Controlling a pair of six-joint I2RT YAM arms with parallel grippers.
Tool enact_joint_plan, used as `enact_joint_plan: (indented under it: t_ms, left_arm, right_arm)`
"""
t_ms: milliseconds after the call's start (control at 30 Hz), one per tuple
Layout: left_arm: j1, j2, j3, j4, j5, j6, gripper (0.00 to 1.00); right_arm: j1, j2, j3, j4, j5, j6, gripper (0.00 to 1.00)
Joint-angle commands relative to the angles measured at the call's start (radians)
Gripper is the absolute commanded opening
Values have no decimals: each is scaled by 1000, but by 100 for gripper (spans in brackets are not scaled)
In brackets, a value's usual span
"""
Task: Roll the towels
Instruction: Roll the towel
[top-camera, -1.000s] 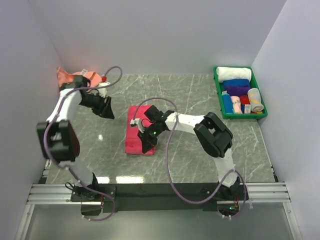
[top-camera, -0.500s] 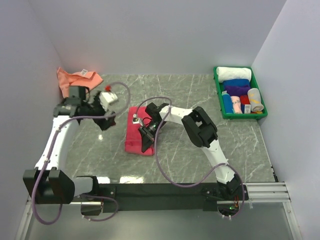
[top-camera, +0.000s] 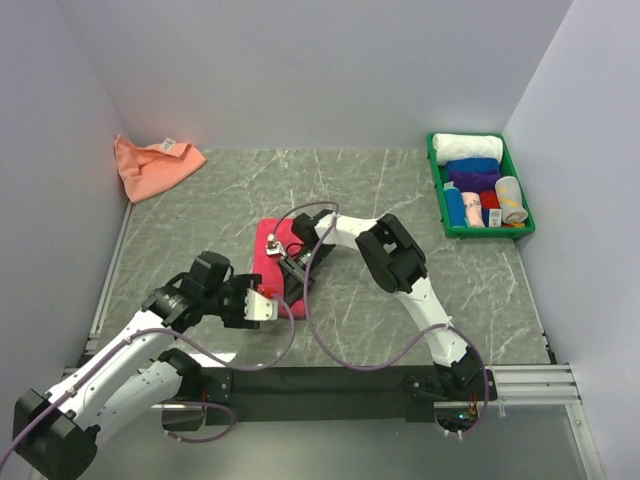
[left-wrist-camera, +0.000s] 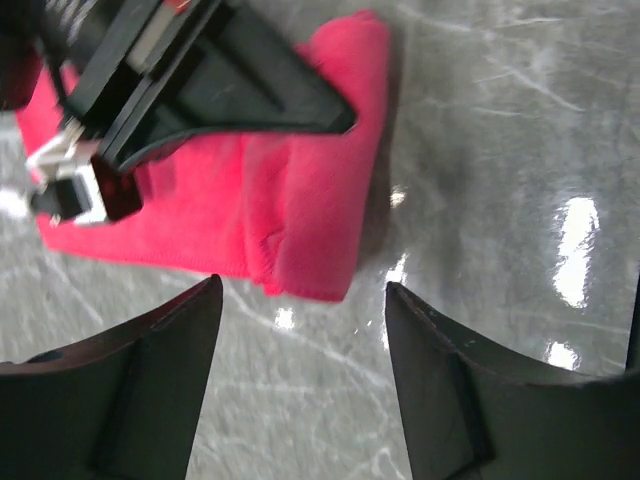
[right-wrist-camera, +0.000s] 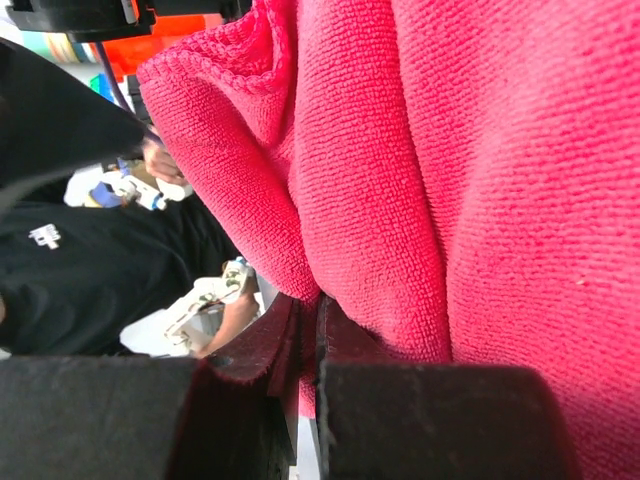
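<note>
A crimson pink towel (top-camera: 268, 262) lies partly folded in the middle of the table. My right gripper (top-camera: 296, 278) rests on its near right part, shut on a fold of the cloth. The right wrist view shows the pink towel (right-wrist-camera: 450, 150) bunched above my right gripper (right-wrist-camera: 315, 310), whose jaws pinch a thin layer. My left gripper (top-camera: 268, 307) hovers just in front of the towel's near edge. In the left wrist view my left gripper (left-wrist-camera: 302, 300) stands open with nothing between its fingers, just short of the pink towel (left-wrist-camera: 300, 200). A salmon orange towel (top-camera: 150, 165) lies crumpled at the far left corner.
A green tray (top-camera: 487, 232) at the far right holds rolled towels, among them a white one (top-camera: 468, 147), a blue one (top-camera: 472, 166) and a purple one (top-camera: 476, 181). Walls close in on the left, back and right. Cables loop over the table near the pink towel.
My left arm has swung from the orange towel at the far left down to the near edge of the pink towel. The right gripper has stayed shut on the pink towel and turned almost in place.
</note>
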Motion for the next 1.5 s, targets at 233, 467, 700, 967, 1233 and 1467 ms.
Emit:
enact_joint_plan:
  t_ms: [233, 467, 700, 967, 1233, 1467]
  left_arm:
    - [-220, -29, -112, 194, -99, 41, 64]
    - [-282, 73, -209, 363, -219, 35, 57]
    - [-282, 198, -267, 488, -291, 10, 46]
    - [-280, 268, -229, 362, -212, -68, 16]
    - [-168, 463, 4, 109, -15, -69, 1]
    - [-105, 693, 159, -66, 77, -69, 1]
  right_arm:
    - [-4, 94, -22, -44, 124, -36, 0]
    - [-9, 97, -14, -62, 121, -49, 0]
    - [-9, 94, -22, -87, 128, -77, 0]
    - [-25, 44, -14, -105, 148, -103, 14]
    - [-166, -245, -154, 82, 286, 20, 41]
    - [-357, -484, -212, 105, 441, -10, 42]
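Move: The red towel's rolled near end is centred about 9 cm to the left hand's right, 1 cm farther out and 8 cm below. The towel's flat part runs forward from that roll, its middle some 11 cm ahead of the left hand, 8 cm to its right and 10 cm below. The right hand already grips the roll, whose middle lies about 2 cm to its left, level fore and aft and 1 cm below. The left fingers close on the left part of the red towel's roll, after easing back and right and then sinking about 7 cm with a short push forward. Once shut, that wrist tips some 25 degrees, swinging the fingertips towards the base. The right hand keeps its pinch meanwhile, then opens, comes free and draws off forward, right and up, some 15 cm in all. ##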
